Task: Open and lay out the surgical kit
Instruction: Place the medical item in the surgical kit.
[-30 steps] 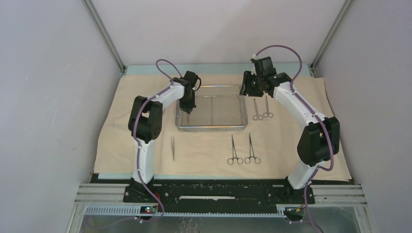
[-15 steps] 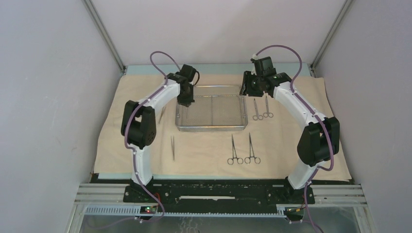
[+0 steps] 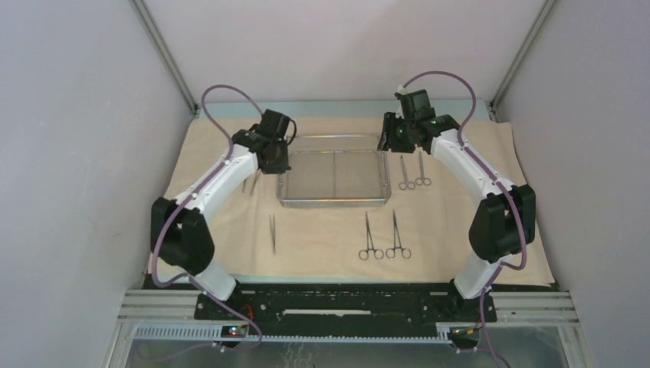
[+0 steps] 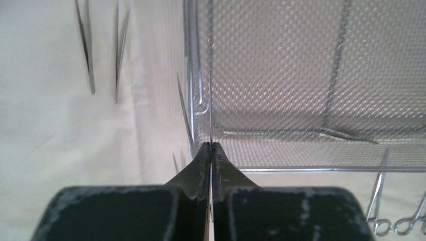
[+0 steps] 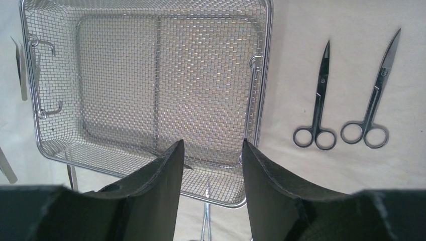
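The steel mesh tray [image 3: 333,202] lies on the beige cloth [image 3: 460,222], and a thin steel instrument still lies inside it, along the near side. My left gripper [image 3: 271,167] hangs at the tray's left rim [image 4: 193,100], shut on thin steel tweezers [image 4: 211,120] that stick out past the fingertips [image 4: 203,150]. Two more tweezers [image 4: 88,55] lie on the cloth to the left. My right gripper [image 3: 387,142] hovers open over the tray's far right corner [image 5: 269,75], nothing between its fingers [image 5: 171,160]. Two scissors [image 5: 316,108] lie right of the tray, two forceps [image 3: 383,238] in front of it.
A single pair of tweezers [image 3: 271,232] lies on the cloth at the front left. Grey walls enclose the table on three sides. The arms' bases stand on a black rail [image 3: 345,303] at the near edge.
My left arm has swung left, carrying its shut gripper from over the tray's left part to the tray's left rim. The right arm has stayed put.
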You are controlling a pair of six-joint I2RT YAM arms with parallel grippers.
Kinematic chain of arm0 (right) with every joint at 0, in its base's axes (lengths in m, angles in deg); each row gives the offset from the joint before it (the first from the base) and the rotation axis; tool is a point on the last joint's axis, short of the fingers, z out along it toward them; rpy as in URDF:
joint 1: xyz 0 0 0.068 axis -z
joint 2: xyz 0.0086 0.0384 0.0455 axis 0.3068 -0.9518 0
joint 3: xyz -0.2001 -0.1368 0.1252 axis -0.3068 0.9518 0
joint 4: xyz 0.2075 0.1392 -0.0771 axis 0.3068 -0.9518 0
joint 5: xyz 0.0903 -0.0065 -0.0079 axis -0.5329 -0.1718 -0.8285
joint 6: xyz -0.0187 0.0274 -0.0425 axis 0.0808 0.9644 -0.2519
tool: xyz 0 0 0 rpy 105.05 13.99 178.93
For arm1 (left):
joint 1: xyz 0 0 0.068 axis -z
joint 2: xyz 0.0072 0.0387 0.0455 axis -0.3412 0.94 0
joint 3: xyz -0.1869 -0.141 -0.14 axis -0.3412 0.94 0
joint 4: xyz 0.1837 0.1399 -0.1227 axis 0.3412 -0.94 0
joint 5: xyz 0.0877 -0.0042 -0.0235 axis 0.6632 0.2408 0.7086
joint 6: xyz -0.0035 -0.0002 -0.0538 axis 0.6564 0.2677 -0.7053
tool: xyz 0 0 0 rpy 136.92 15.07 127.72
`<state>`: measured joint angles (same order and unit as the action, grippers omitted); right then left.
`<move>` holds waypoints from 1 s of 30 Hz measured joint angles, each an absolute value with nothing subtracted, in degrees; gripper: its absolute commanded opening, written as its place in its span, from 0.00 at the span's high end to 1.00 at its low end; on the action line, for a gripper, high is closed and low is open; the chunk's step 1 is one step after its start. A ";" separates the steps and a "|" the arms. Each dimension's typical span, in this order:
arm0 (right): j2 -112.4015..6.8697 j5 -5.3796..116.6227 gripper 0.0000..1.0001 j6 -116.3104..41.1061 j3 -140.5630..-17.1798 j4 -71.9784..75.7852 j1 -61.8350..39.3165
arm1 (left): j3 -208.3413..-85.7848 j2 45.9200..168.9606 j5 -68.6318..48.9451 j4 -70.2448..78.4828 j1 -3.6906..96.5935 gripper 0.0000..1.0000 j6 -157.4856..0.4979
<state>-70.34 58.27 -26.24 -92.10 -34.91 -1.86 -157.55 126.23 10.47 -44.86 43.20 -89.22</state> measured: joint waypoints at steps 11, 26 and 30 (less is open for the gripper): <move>-69.90 58.55 0.45 -26.24 -92.10 -34.93 -2.75 | -138.44 111.74 11.43 -44.05 43.20 1.00 -93.33; -69.88 59.34 0.45 -26.26 -92.07 -34.93 -3.28 | -124.98 111.15 9.05 -36.38 49.56 1.00 -101.50; -69.86 59.60 0.45 -26.26 -92.10 -34.93 -3.28 | -124.48 113.29 8.70 -34.69 50.65 1.00 -102.62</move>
<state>-69.86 59.60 -26.26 -92.10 -34.93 -3.28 -124.48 113.29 8.70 -34.69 50.65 -102.62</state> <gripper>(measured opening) 0.545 0.004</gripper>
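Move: The tweezers held in the left fingers are bound for a bare strip of cloth in front of the tray, about 13 cm back from the left hand, 1 cm right and 14 cm down. Beside that spot, 4 cm to its left, lie the laid tweezers; the tray's middle is 6 cm ahead of the hand and 13 cm right. Two more tweezers lie roughly 5 cm ahead, 8 cm left. From the right hand the spot is some 16 cm back, 24 cm left. The tweezers, still pinched in the shut fingers, are carried by the left hand back over the tray's near left end and down towards the cloth, about 12 cm back and 10 cm lower. The path bows some 3 cm left, then returns right; sinking takes over from the backward travel at the end, while the wrist tips the fingers about 10 degrees steeper. ##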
